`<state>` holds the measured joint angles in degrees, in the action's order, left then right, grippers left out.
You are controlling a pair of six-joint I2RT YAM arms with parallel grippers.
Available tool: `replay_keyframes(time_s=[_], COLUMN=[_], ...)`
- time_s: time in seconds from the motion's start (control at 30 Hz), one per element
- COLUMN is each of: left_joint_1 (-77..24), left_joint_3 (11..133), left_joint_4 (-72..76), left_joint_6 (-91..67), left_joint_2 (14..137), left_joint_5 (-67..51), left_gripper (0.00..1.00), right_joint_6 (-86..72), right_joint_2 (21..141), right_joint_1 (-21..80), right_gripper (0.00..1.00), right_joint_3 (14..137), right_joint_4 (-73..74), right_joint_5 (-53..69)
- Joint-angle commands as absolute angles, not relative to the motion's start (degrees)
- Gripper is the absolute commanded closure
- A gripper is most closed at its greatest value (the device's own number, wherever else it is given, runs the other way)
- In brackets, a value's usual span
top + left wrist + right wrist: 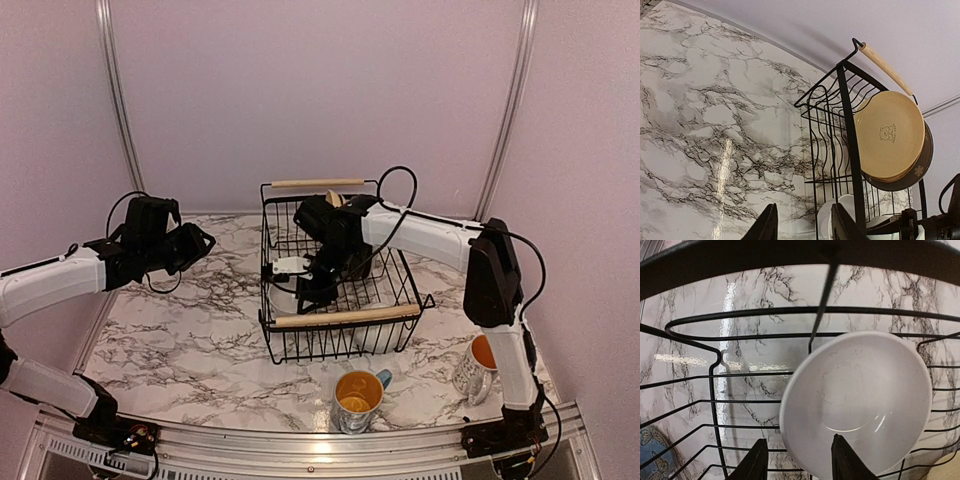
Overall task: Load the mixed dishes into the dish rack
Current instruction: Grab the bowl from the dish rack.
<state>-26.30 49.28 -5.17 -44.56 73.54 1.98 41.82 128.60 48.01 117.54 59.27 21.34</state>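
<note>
The black wire dish rack (347,316) stands mid-table. My right gripper (312,290) reaches down inside it. In the right wrist view the right gripper (800,462) is open astride the rim of a white bowl (860,395) that leans on the rack wires (790,310), one finger outside the bowl and one inside. A pale yellow plate (888,135) stands upright in the rack in front of a dark grey plate (921,165). My left gripper (200,243) hovers left of the rack, open and empty. Two yellow-lined mugs (358,398) (478,365) sit on the table.
The rack's wooden handle (885,67) and corner post (850,125) stand right of the left gripper (805,227). A blue leaf-patterned mug (652,460) shows at the right wrist view's lower left. Marble tabletop (190,340) lies left of the rack; walls enclose the back.
</note>
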Motion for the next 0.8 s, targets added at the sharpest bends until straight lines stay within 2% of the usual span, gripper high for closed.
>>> replay_keyframes(time_s=[0.0,0.23,0.57,0.77], left_joint_1=[-26.3,-26.3,-26.3,-26.3], left_joint_3=[49.7,48.7,48.1,47.6], left_joint_4=[-6.8,-6.7,-6.1,-6.1], left_joint_6=[-43.9,-43.9,-43.9,-44.3], left_joint_2=[71.5,70.8,70.7,70.4], left_joint_5=[1.8,1.8,1.4,1.2], left_gripper=[0.62,0.62,0.61,0.61], right_joint_6=[47.1,47.1,47.2,47.1], right_joint_2=[127.4,130.8,132.5,132.3], right_joint_1=[51.1,52.5,52.6,52.6], right_gripper=[0.58,0.60,0.73,0.91], right_joint_3=[118.0,121.3,122.0,121.5], right_joint_4=[60.4,60.9,61.6,61.0], right_joint_5=[15.6,12.9,11.5,11.7])
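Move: The bowl sits in the rack just beside the open right fingers, its middle about 4 cm ahead of the right hand, 3 cm to the left and 4 cm below, with its near rim almost under the fingertips. The second bowl is some 13 cm to the hand's right and 3 cm back, the plates about 18 cm ahead and 7 cm right, and the blue mug about 17 cm back and 10 cm right. From the left hand the bowl lies about 15 cm right, 2 cm back and 13 cm below. The right hand first draws back about 2 cm and a little to the left, so that its parted fingers come astride the bowl's near rim, then eases about 1 cm forward again and sinks to finish 2 cm lower than it began. Meanwhile the wrist turns some 10 degrees, the fingertips swinging forward and pointing more steeply down, and the fingers close from under half open to nearly shut, pinching the near rim with one finger inside the bowl and the other outside. ##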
